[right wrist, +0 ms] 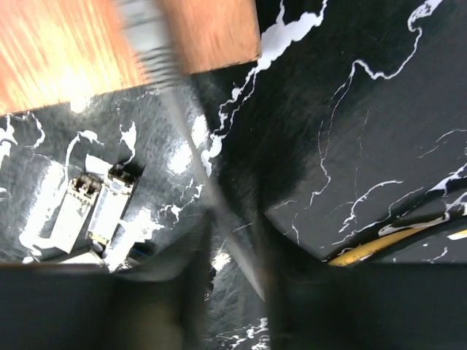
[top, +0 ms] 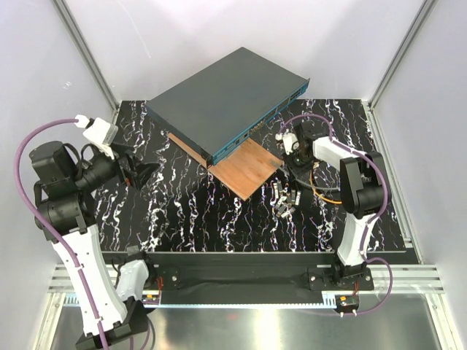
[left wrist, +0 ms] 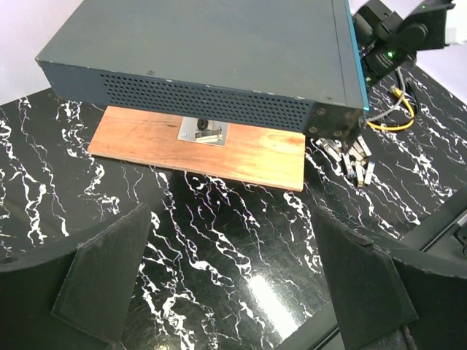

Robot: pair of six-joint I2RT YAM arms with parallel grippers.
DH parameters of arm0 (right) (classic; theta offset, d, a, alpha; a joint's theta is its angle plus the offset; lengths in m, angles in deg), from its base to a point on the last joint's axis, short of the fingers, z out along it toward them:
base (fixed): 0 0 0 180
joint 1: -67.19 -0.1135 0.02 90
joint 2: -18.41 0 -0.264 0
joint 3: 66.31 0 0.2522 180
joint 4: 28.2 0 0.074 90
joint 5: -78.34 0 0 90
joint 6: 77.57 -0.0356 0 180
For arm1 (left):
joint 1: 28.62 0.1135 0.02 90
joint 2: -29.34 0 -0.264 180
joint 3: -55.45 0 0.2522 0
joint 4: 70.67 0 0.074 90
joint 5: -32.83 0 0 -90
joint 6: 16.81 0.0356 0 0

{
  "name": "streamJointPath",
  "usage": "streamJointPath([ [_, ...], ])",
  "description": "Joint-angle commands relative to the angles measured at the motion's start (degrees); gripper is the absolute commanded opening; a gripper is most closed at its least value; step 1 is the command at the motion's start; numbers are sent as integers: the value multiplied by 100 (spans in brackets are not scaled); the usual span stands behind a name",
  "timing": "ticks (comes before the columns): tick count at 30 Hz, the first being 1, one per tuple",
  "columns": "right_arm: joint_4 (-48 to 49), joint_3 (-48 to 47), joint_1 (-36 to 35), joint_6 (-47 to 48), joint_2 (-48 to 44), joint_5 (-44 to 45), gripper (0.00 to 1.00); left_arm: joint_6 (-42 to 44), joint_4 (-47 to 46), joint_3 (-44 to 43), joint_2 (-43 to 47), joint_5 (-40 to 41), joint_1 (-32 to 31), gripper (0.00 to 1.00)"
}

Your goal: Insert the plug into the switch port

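The switch (top: 226,98) is a flat dark grey box propped on a wooden board (top: 248,168); its teal front face with the row of ports (top: 255,131) faces the right arm. A thin orange cable (top: 328,193) loops on the table by my right gripper (top: 295,157). In the right wrist view a blurred thin cable (right wrist: 197,168) runs down between the blurred fingers (right wrist: 237,255), close to one of them; the plug cannot be made out. My left gripper (left wrist: 233,292) hangs open over bare table, far left of the switch (left wrist: 219,44).
Several small grey metal modules (top: 284,198) lie on the black marbled table beside the board's right corner, also in the right wrist view (right wrist: 102,208). A piece of orange cable (right wrist: 372,250) lies to the right of the fingers. White walls enclose the table.
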Motion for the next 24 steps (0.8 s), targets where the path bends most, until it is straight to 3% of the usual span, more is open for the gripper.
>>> streamJointPath([
  [1,92,-219,-65,83,91,46,29,234,43,-112,59,-199,15,99],
  [4,-197,-368,-57,101,-75,2,4,226,-98,29,164,-253,15,99],
  [5,-363,-412,-57,101,-293,19,0,295,-133,46,182,-296,15,99],
  [8,-933,-535,39,119,-1076,-243,0,795,104,-120,191,-586,15,99],
  [11,-1671,-745,354,153,-2084,-1050,0,1313,358,-340,234,-1139,15,99],
  [14,-2470,-983,698,398,-3025,-1991,0,1115,-70,-323,480,-1744,15,99],
  [16,-3042,-1080,725,636,-3571,-2554,0,912,-859,-131,716,-2148,6,99],
  [17,-3220,-1159,725,715,-3722,-2695,0,406,-1280,-16,796,-2281,6,99],
  [21,-4047,-1265,726,1103,-4232,-3713,0,-1143,-4412,573,1016,-2871,-12,99],
  [24,-4600,-1221,734,1454,-4444,-4179,2,-1471,-4985,364,824,-2942,-126,99],
])
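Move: The grey cable with the plug already runs between the right hand's half-open fingertips, practically at the hand point. Its plug lies about 5 cm ahead and 8 cm left, by the wooden board's near corner, which is some 7 cm ahead and 5 cm left. The loose modules sit about 6 cm back and 4 cm left; the yellow cable loop is roughly 12 cm right, level with the hand. From the left hand, the grey cable's gripping spot is about 15 cm ahead, 50 cm right and 38 cm below. Straight up and then back towards its base goes the right hand, once its fingers have pinched shut on the grey cable behind the plug: about 30 cm of rise and 15 cm back, fast, the fingers tilting up from straight down and the hand turning counter-clockwise. The left hand, empty and wide open, draws back, up and right, tipping up and turning clockwise. ##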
